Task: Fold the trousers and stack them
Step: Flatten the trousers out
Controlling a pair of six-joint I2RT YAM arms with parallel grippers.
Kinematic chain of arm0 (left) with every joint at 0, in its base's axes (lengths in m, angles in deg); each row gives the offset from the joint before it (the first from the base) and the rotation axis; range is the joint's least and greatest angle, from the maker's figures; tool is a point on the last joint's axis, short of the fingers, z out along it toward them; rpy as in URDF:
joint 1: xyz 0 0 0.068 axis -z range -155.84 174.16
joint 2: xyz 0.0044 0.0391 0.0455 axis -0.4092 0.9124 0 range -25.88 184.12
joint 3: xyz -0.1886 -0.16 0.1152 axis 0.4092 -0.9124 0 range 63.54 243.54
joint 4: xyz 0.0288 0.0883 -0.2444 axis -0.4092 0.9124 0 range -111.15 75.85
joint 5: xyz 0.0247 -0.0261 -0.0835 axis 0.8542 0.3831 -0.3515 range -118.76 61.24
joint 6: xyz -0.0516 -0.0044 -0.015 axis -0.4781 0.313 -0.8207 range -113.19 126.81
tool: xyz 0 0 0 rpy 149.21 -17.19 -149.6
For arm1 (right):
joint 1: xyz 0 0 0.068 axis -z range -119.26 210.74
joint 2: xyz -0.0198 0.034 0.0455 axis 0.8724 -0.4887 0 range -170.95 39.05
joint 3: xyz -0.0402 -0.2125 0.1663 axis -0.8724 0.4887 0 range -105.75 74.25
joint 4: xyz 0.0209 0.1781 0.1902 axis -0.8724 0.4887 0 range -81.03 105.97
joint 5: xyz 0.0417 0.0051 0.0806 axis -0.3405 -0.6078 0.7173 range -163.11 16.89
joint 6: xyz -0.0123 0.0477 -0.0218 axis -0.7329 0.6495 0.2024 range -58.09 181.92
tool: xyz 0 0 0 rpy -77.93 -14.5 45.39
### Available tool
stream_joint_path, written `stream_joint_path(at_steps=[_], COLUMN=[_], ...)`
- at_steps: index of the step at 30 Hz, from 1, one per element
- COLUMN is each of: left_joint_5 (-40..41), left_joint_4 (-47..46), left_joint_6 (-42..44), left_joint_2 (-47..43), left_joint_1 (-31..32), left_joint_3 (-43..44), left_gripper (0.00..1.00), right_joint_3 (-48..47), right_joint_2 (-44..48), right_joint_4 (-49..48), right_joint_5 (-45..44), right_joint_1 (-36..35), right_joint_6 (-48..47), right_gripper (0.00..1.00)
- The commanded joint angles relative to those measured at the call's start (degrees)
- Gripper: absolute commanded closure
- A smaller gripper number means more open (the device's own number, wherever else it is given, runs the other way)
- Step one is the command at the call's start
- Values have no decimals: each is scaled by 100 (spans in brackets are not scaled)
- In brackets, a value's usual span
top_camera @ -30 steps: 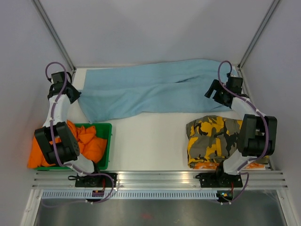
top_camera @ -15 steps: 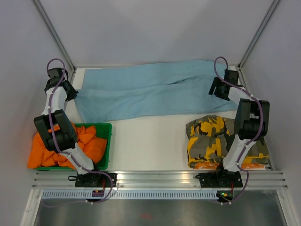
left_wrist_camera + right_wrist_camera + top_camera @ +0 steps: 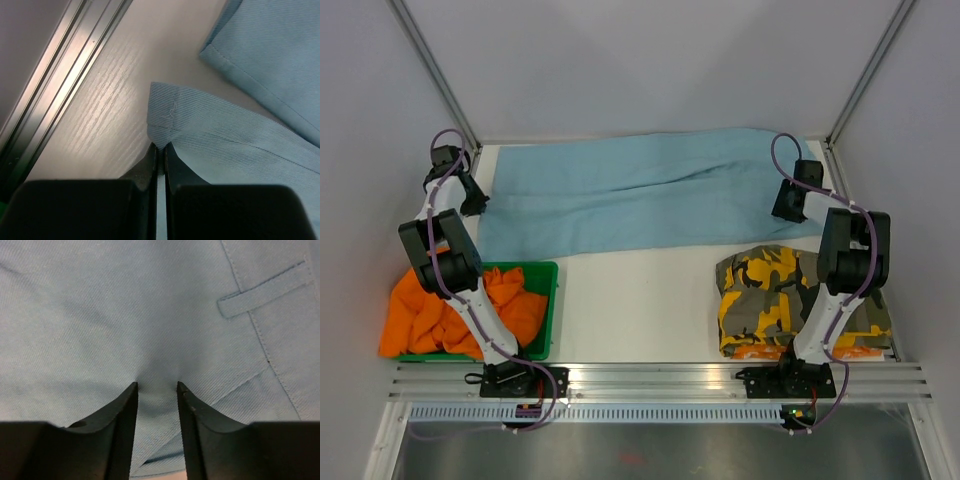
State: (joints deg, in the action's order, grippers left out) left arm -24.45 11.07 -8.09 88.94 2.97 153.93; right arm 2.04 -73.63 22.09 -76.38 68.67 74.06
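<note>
The light-blue trousers [image 3: 640,195] lie spread flat across the back of the table, legs to the left and waist to the right. My left gripper [image 3: 473,203] is at the leg end, shut on the hem [image 3: 165,120] with the cloth pinched between its tips [image 3: 161,146]. My right gripper [image 3: 786,207] presses down on the waist end near a belt loop [image 3: 262,295]. Its jaws [image 3: 157,386] stand a finger's width apart, with a pucker of blue cloth between them.
Folded camouflage trousers [image 3: 770,300] lie at the front right, beside the right arm. Orange trousers [image 3: 500,305] fill a green bin [image 3: 553,300] at the front left. An aluminium rail [image 3: 60,85] runs along the table's left edge, close to the left gripper.
My right gripper came down onto the waist and its jaws narrowed from wide open. My left gripper pulled the hem a little to the left, and the trousers now lie straighter.
</note>
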Motion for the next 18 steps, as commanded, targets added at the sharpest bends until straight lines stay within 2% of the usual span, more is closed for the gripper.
stream_joint_path(at_steps=[1,2,5,6,9,13,18], left_joint_5=[200,480,1199,1334,1405,1238,1457], left_joint_4=[28,134,336,337,197,64,108], left_joint_6=[-39,-48,-171,-250,-190,-75,127], left_joint_2=[180,233,409,470,471,409,400], left_joint_1=[-34,-34,-34,-34,-34,-34,-43], left_joint_3=[242,242,251,251,242,303,453], left_gripper=[98,98,96,96,96,98,98], right_joint_3=[557,811,1312,1436,1849,2227,2211], right_joint_2=[132,298,658,756,1142,1625,1715], right_joint_4=[367,305,33,-29,-214,-205,-48], right_joint_5=[1,62,125,142,-137,-402,-771], right_joint_1=[-10,-19,-10,-19,-19,-10,-19], right_joint_6=[200,236,358,376,412,385,272], right_gripper=[58,61,79,87,100,100,100])
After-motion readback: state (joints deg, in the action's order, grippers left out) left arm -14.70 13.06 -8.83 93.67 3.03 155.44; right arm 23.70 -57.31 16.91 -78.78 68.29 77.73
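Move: The right hand's fingers are right at the trousers' waist end, the denim about 1 cm below their tips; the folded camouflage pile's middle lies some 25 cm straight back. The left hand still holds a leg hem, with its spot on the table about 2 cm back, 2 cm left and 6 cm down. The other leg's hem lies some 10 cm ahead and 5 cm right of this hand, the green tray about 28 cm back and 9 cm right. Right fingers shut on the trousers and drag them about 8 cm back; left hand lowers its held hem. ##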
